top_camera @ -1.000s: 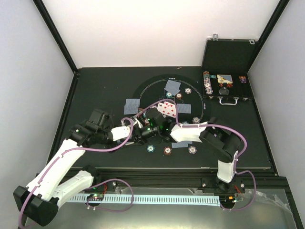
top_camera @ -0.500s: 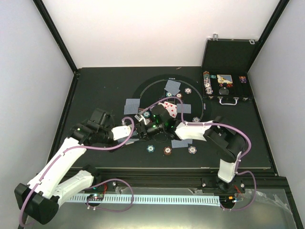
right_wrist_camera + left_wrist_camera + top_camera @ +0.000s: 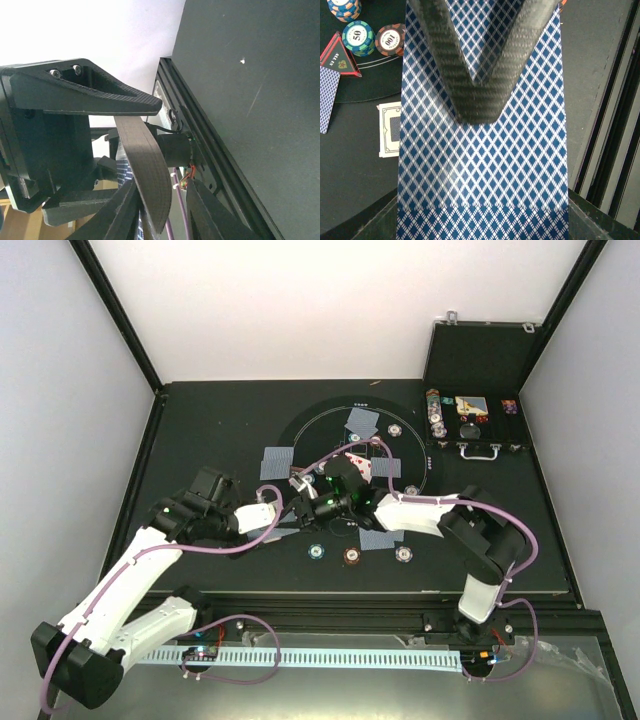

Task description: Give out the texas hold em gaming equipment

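Note:
A deck of playing cards (image 3: pixel 485 165) with blue diamond-patterned backs fills the left wrist view. My left gripper (image 3: pixel 291 508) is shut on it, one dark finger (image 3: pixel 480 75) of my right gripper lying across the top card. My right gripper (image 3: pixel 310 498) is up against the left one over the round mat's near left edge. In the right wrist view its jaws (image 3: pixel 162 220) stand apart round the edge of the bent deck. Dealt cards (image 3: pixel 363 422) (image 3: pixel 275 462) (image 3: pixel 385 468) lie face down on the mat. Chips (image 3: pixel 357 35) (image 3: pixel 390 40) and a red triangle (image 3: pixel 337 55) sit nearby.
The round black mat (image 3: pixel 420 465) covers the table's middle. Three chips (image 3: pixel 316 551) (image 3: pixel 351 556) (image 3: pixel 403 554) line its near rim. A face-up red card (image 3: pixel 356 460) lies behind the grippers. An open black case (image 3: pixel 470 425) holding chips stands at the back right.
My right gripper has moved slightly right and back, and its jaws have narrowed. The left arm with the deck has barely moved.

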Controlling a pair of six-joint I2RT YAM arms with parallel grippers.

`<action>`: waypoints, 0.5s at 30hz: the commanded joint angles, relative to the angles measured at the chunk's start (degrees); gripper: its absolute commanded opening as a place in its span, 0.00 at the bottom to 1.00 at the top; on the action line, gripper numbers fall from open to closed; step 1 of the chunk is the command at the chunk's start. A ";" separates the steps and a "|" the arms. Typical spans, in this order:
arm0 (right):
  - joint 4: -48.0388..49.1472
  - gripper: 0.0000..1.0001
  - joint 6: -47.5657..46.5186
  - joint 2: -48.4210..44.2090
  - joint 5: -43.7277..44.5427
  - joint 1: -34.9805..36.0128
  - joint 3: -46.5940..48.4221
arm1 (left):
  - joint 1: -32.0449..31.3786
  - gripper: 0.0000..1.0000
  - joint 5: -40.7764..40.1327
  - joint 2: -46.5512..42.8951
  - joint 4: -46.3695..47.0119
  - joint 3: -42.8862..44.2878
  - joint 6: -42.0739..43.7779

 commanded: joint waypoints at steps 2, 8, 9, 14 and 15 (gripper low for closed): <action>-6.23 0.27 -3.66 -2.20 2.16 -1.28 -1.39 | 0.15 0.06 -0.03 -0.78 2.17 1.51 0.21; -8.95 0.18 -5.59 -3.91 2.47 -1.72 -1.26 | 0.15 0.05 -0.10 -0.62 2.40 1.31 0.20; -9.49 0.16 -5.93 -4.21 2.60 -1.82 -1.29 | 0.13 0.05 -0.09 -0.61 2.41 1.32 0.20; -11.51 0.04 -7.09 -6.00 2.72 -3.14 -1.38 | 0.12 0.05 -0.58 -0.61 2.75 0.91 0.45; -12.71 0.01 -7.94 -6.45 2.73 -3.60 -1.32 | 0.17 0.05 -0.85 -0.54 2.88 0.74 0.61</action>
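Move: The top card of the deck held in the left hand has its middle about 4 cm to the right hand's left, roughly 1 cm back and 1 cm below; from the left hand it is some 3 cm right and 1 cm ahead, about level. On the table roughly 15 cm below the right hand, the all-in triangle stands about 10 cm ahead, the face-down pair 13 cm ahead and 5 cm left, and the nearest teal chip 9 cm back and 6 cm right. With one finger on the back of the already part-slid top card, the right hand drags it off the deck, drawing about 2 cm to its right and, mostly towards the end, rising some 1 cm with a slight drift forward. As it goes its fingers close from about a third open to nearly shut, pinching the card's free end, while the left hand stays in place and keeps its grip on the sides of the deck. ##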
